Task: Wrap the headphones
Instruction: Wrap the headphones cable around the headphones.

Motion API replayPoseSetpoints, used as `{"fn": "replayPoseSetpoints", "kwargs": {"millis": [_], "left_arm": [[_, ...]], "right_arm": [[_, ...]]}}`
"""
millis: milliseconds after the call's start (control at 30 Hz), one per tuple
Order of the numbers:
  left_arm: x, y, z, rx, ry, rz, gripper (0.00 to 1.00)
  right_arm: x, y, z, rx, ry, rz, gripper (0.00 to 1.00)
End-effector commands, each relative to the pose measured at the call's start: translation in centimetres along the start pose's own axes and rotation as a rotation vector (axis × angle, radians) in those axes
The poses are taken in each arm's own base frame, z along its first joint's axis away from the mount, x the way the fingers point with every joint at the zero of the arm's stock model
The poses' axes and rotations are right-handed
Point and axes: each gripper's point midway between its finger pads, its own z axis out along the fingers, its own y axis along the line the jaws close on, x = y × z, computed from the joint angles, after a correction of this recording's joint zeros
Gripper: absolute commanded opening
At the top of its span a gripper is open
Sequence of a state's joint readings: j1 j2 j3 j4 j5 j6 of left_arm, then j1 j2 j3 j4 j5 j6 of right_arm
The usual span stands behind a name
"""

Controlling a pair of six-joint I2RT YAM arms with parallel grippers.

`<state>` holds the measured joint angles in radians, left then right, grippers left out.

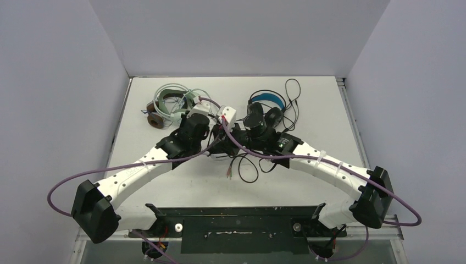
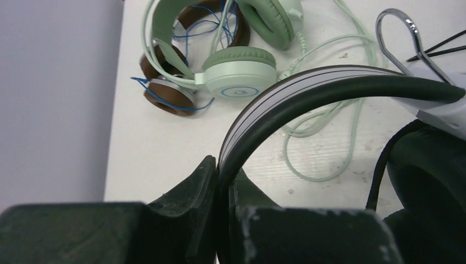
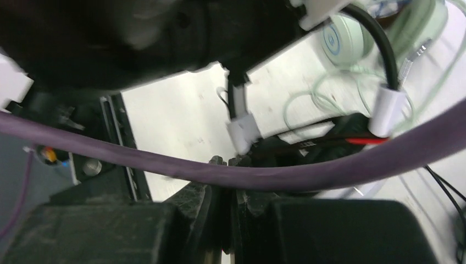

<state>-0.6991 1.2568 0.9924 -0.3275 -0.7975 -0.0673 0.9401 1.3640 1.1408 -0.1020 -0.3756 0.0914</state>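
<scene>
My left gripper [image 2: 221, 170] is shut on the headband of the white headset with black stripes [image 2: 286, 93] and holds it over the table middle [image 1: 226, 115]. My left gripper [image 1: 217, 144] and right gripper [image 1: 240, 142] meet there. My right gripper [image 3: 227, 161] is shut, with a thin dark cord that seems pinched between its jaws. A loose black cord [image 1: 247, 165] loops in front of them. The mint green headset [image 2: 236, 74] and the brown headset [image 2: 165, 93] lie tangled at the back left. The black headset with a blue headband [image 1: 266, 104] lies behind the right gripper.
The left arm's purple cable [image 1: 247, 151] crosses in front of my right gripper's fingers [image 3: 329, 165]. Mint cord loops [image 2: 324, 137] lie on the table beside the striped headband. Thin black cords [image 1: 291, 96] trail at the back right. Grey walls enclose the table.
</scene>
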Motion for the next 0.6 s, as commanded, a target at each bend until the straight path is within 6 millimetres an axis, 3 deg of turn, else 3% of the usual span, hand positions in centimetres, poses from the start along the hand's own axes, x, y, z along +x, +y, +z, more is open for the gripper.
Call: {"fn": "replayPoseSetpoints", "kwargs": {"millis": [0, 267, 400, 567], "left_arm": [[-3.9, 2.9, -1.5, -0.124, -0.146, 0.068, 0.00], [-3.1, 0.1, -2.4, 0.075, -0.137, 0.175, 0.00], [-3.2, -2.0, -3.6, 0.248, -0.138, 0.196, 0.00], [-2.9, -3.0, -4.5, 0.334, -0.101, 0.215, 0.00]], "right_arm": [[0.0, -3.7, -1.7, 0.119, 0.102, -0.104, 0.00], [1.3, -8.5, -4.2, 0.259, 0.092, -0.072, 0.06], [1.0, -10.2, -4.9, 0.327, 0.052, -0.054, 0.08], [0.5, -11.8, -5.5, 0.410, 0.010, -0.041, 0.12]]}}
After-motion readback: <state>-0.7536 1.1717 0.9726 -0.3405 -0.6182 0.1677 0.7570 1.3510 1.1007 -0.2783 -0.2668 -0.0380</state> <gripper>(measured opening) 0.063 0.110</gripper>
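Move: The right fingers hold the cable beside the white headphones' ear cups, which lie about 4 cm ahead, 2 cm left and 4 cm below. The blue-black headphones lie roughly 16 cm ahead and 18 cm right, the loose cable end about 9 cm back and 4 cm right, both some 24 cm below. From the left hand, gripping the headband, the ear cups sit about 9 cm right, 6 cm back and level. Right hand draws its cable about 10 cm right, forward and down; left turns the held headband clockwise 15 degrees. ##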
